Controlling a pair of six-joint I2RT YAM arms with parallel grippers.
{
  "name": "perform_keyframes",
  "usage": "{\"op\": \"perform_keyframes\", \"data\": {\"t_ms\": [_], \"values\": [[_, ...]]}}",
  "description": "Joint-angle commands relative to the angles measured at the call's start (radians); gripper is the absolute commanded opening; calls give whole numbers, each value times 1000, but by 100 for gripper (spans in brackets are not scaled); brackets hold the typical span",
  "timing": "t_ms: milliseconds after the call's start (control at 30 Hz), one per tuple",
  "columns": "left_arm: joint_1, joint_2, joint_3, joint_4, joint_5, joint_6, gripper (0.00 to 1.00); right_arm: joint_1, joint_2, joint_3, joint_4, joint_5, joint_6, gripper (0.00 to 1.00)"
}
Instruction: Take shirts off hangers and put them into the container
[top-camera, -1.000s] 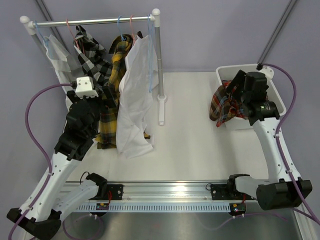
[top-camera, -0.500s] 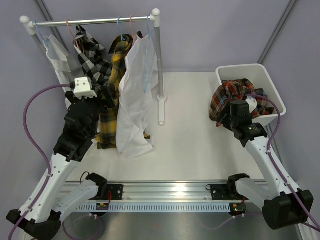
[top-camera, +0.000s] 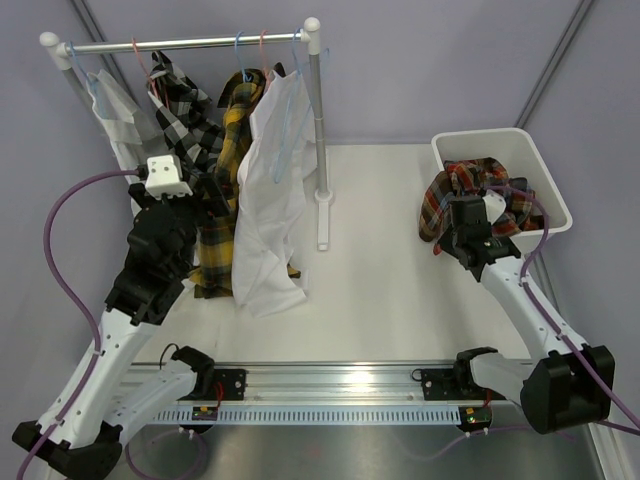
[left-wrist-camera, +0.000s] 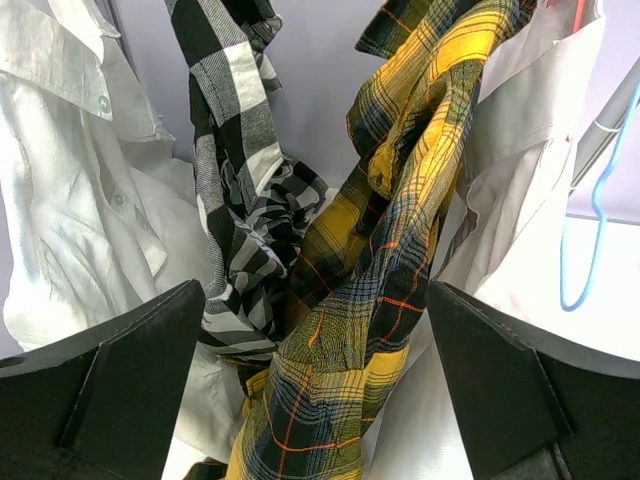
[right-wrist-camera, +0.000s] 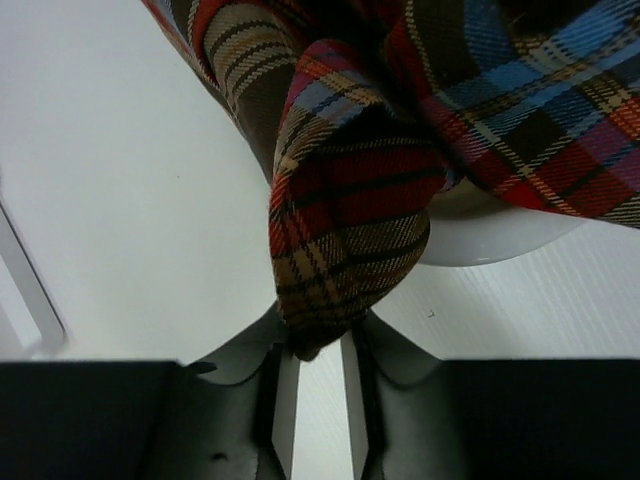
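A red-orange-blue plaid shirt lies in the white container, with one end hanging over its left wall. My right gripper sits low beside the tub, its jaws drawn close on the tip of that hanging end. On the rail hang a yellow-black plaid shirt, a black-white checked shirt and white shirts on light blue and pink hangers. My left gripper stands wide open with the yellow-black shirt between its fingers, untouched.
The clothes rail rests on two white posts, the right one standing on the table near the middle. Another white shirt hangs at the rail's left end. The tub's rounded rim is just above my right fingers.
My right arm came down from above the tub to its near-left side, and its jaws narrowed onto the hanging shirt end. The left arm stayed put.
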Motion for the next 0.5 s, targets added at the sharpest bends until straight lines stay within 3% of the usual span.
{"op": "perform_keyframes", "data": {"t_ms": [0,67,133,333,467], "values": [[5,-15,-10,75,-26,0,99,9,-4,84,27,69,-10,22],[5,-17,-10,75,-27,0,99,9,-6,114,1,99,-33,7],[5,-18,-10,75,-26,0,99,7,-4,162,-17,130,-59,0],[5,-21,-12,77,-33,8,99,-72,37,301,-37,153,-107,0],[5,-23,-12,80,-44,15,99,-225,103,367,-26,70,-122,0]]}}
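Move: The dangling lower corner of the red plaid shirt is right between the right fingers, only about 1 cm ahead and level side to side. From this hand, the container's middle is about 12 cm ahead, 11 cm to the right and some 7 cm lower; the shirt's bulk in it is around 12 cm ahead, 6 cm right and 4 cm down. From the left hand, that corner is roughly 48 cm to the right, level fore and aft, about 23 cm below. Shut the right gripper fully to pinch the shirt's hanging corner, then raise it about 10 cm. Let the lift swing rightward by some 6 cm and forward a little less, over the near edge towards the container's middle, the fingers tipping up about 10 degrees and turning slightly clockwise; keep the pinch. ##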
